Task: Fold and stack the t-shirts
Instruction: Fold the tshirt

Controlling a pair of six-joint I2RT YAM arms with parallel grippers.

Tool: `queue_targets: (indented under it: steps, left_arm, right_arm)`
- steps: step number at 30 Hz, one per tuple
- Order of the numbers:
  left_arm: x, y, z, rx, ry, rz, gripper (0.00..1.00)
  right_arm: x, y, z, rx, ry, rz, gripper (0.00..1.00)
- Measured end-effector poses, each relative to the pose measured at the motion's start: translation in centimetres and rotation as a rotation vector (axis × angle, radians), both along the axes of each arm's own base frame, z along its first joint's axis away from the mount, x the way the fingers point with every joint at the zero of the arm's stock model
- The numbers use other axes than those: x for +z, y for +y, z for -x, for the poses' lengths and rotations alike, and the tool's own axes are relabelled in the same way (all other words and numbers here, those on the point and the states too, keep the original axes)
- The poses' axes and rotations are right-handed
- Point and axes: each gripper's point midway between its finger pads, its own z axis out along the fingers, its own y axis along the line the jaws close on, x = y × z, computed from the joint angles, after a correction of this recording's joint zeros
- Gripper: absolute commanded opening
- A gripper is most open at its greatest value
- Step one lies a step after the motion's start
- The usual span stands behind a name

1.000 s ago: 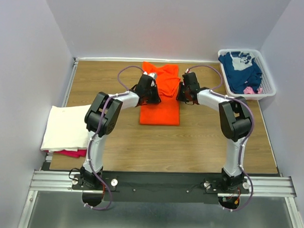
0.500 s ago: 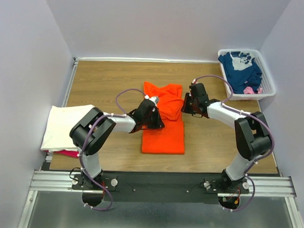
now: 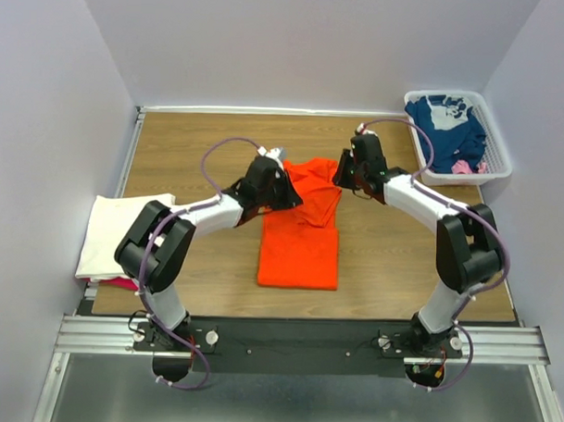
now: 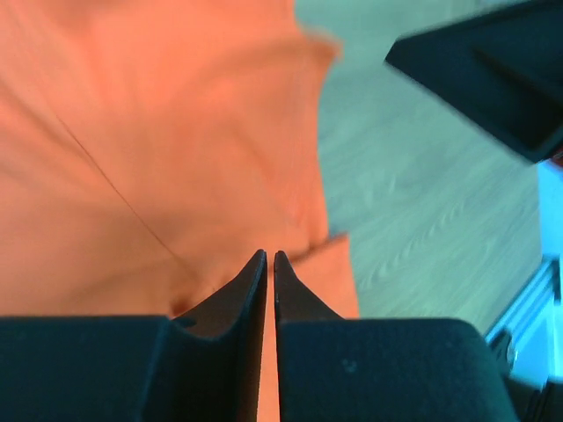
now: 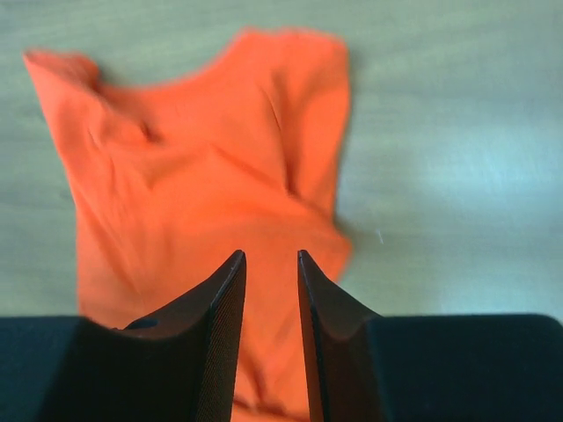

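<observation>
The orange t-shirt lies mid-table, its near part flat and its far part rumpled. My left gripper hovers at the rumpled part's left edge. Its jaws stand a thin slit apart above orange cloth, with nothing pinched at the tips. My right gripper is at the shirt's far right corner, open and empty over the orange shirt. A folded cream-white t-shirt lies at the left on a magenta one. A navy t-shirt fills the basket.
The white slotted basket stands at the far right corner, with a bit of pink cloth beside the navy shirt. Grey walls close in the table on three sides. A metal rail runs along the near edge.
The orange shirt slid toward the near edge with both grippers, then stayed put while they drew back to its far end. The left jaws have parted a slit.
</observation>
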Motion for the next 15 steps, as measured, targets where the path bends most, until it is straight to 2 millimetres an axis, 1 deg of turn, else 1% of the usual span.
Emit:
queue_targets:
  steps: [1,2,3,4,5,6,7,8,10,12,15]
  left_arm:
    - [0.7,0.6,-1.2,0.023,-0.014,0.002,0.15]
    - [1.3,1.0,-2.0,0.038,-0.024,0.005,0.15]
    - [2.4,1.9,-3.8,0.074,-0.05,0.013,0.14]
    - [2.8,2.4,-4.6,0.091,-0.058,0.016,0.14]
    - [3.6,3.2,-6.2,0.12,-0.074,0.022,0.14]
    - [3.8,3.5,-7.1,0.133,-0.081,0.022,0.14]
    - [4.1,4.1,-8.5,0.153,-0.091,0.022,0.14]
    - [4.0,4.7,-10.1,0.171,-0.097,0.015,0.14]
    - [3.5,5.1,-11.7,0.184,-0.093,-0.002,0.14]
    - [2.9,5.1,-12.7,0.185,-0.084,-0.017,0.14]
    - [1.7,4.9,-13.3,0.181,-0.061,-0.036,0.14]
  right_arm:
    - [0.1,0.3,-1.1,-0.005,-0.008,0.002,0.36]
    - [0.4,0.7,-2.0,-0.007,-0.022,0.0,0.36]
    - [0.5,1.0,-3.1,-0.011,-0.034,0.001,0.35]
    - [0.3,1.4,-4.2,-0.013,-0.04,0.003,0.35]
    - [0.1,1.6,-4.8,-0.014,-0.039,0.007,0.35]
    - [-0.2,2.0,-5.6,-0.015,-0.041,0.009,0.35]
    - [-0.4,2.2,-6.2,-0.014,-0.043,0.009,0.35]
    - [-1.0,2.6,-7.1,-0.012,-0.044,0.012,0.35]
    - [-1.7,2.9,-7.7,-0.009,-0.034,0.016,0.36]
    - [-2.4,3.3,-8.3,-0.004,-0.027,0.016,0.37]
    - [-3.2,3.5,-8.5,0.003,-0.013,0.015,0.4]
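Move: Near the folded orange t-shirt's far end, its left shoulder corner lies about 15 cm ahead of the left hand, 6 cm left and 8 below. For the right hand, the right shoulder corner is some 13 cm straight ahead and 8 below. The collar's middle is about 12 cm ahead and 8 left of the right hand. The near hem is roughly 20 cm back from the left hand, straight behind. Reaching forward over the t-shirt, both hands go back to its far end. The left hand travels about 13 cm, drifting left towards the left shoulder, arching up before it begins to sink, and turns some 10 degrees counter-clockwise. The right hand goes about 8 cm forward, also veering left and sinking towards the shoulder and collar. Fingers keep their openings, the left's nearly shut, and both hands stay just above the cloth. ##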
